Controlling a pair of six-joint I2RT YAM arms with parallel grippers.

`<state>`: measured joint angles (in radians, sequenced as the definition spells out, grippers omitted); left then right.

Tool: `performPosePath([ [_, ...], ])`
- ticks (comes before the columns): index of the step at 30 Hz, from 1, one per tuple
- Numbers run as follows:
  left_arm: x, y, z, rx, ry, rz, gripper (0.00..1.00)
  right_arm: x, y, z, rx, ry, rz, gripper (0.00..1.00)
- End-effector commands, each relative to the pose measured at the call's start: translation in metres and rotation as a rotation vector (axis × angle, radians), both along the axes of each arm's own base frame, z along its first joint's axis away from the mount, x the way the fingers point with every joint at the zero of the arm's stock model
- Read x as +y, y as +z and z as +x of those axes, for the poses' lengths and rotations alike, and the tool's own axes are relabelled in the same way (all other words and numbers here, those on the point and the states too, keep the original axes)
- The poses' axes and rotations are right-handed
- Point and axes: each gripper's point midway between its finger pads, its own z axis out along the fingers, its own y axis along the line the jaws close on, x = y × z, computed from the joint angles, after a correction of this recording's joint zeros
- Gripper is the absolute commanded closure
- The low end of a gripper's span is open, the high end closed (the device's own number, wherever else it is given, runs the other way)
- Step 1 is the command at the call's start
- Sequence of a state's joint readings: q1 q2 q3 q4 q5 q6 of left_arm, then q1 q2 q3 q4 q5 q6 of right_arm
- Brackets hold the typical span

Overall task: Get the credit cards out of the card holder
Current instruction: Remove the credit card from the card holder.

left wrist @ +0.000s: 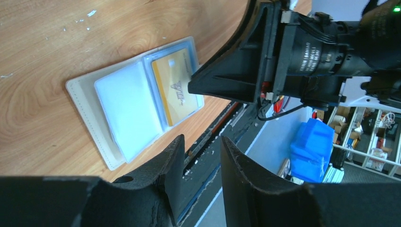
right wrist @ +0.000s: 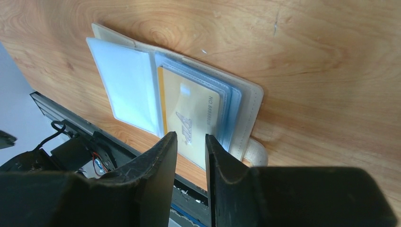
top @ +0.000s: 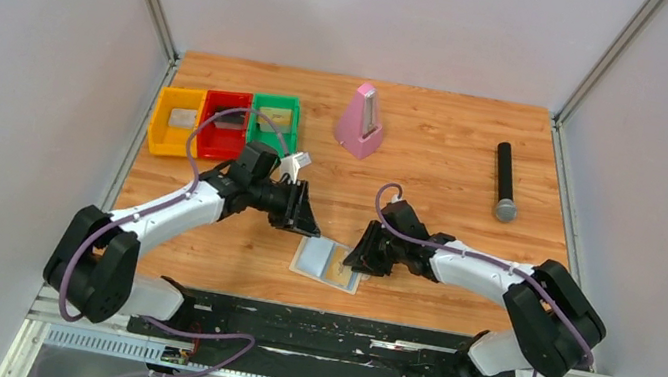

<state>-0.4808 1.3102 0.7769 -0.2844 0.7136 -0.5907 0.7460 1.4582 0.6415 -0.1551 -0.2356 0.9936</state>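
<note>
The card holder (top: 316, 261) lies open and flat near the table's front edge, cream rim around pale blue panels (left wrist: 125, 106) (right wrist: 127, 85). A yellow-gold credit card (left wrist: 176, 86) (right wrist: 189, 111) sits in its right panel. My right gripper (top: 362, 254) (right wrist: 190, 142) hovers low over the card's near end, its jaws a narrow gap apart with the card showing through. In the left wrist view one of its fingertips (left wrist: 193, 84) meets the card's edge. My left gripper (top: 304, 214) (left wrist: 202, 147) stands open just left of the holder, with nothing between its fingers.
Yellow (top: 176, 121), red (top: 223, 120) and green (top: 275, 119) bins line the back left. A pink metronome (top: 361, 122) stands at the back centre, with a black microphone (top: 505, 181) at the right. A black rail (top: 337, 336) runs along the front edge, just beyond the holder.
</note>
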Motion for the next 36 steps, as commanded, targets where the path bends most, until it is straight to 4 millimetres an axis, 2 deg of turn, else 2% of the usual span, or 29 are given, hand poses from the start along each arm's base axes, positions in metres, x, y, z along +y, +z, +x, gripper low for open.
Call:
performPosePath([
  [1, -0.007, -0.015, 0.005, -0.007, 0.013, -0.002, 0.59, -0.001, -0.008, 0.003, -0.025, -0.004, -0.015, 0.71],
  [8, -0.009, -0.043, 0.005, 0.011, 0.027, 0.044, 0.60, -0.007, -0.019, -0.001, -0.016, 0.002, -0.039, 0.73],
  [14, -0.018, -0.058, 0.003, 0.022, 0.016, 0.035, 0.61, -0.008, -0.025, -0.004, -0.008, 0.011, -0.046, 0.74],
  [24, -0.038, -0.077, -0.001, 0.029, -0.019, 0.037, 0.61, -0.009, -0.008, 0.000, -0.035, -0.005, -0.044, 0.74],
  [36, -0.040, -0.095, -0.003, 0.042, -0.025, 0.080, 0.62, -0.014, -0.010, -0.002, -0.031, -0.007, -0.065, 0.75],
])
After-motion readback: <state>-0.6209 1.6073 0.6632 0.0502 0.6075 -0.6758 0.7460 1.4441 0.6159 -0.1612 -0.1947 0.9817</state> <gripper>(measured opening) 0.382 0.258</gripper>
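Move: The card in the opened card holder lies about 5 cm to the left hand's right, 3 cm back towards the base and some 12 cm below. The clear flap on the holder's left half is roughly straight below that hand, 2 cm back. From the right hand, already low over the holder, the card is about 2 cm to the left, level front to back and 2 cm down; the white tab sticks out some 5 cm to the right of the card. Right fingertips stay down at the card's right side, seemingly resting on its pocket; they edge slightly left, then slide about 1.5 cm right, the gap narrowing only a little. Meanwhile the left hand sinks about 10 cm towards the card's left edge, working some 3 cm rightward on the way, fingers part open; whether it touches the pocket can't be told. ##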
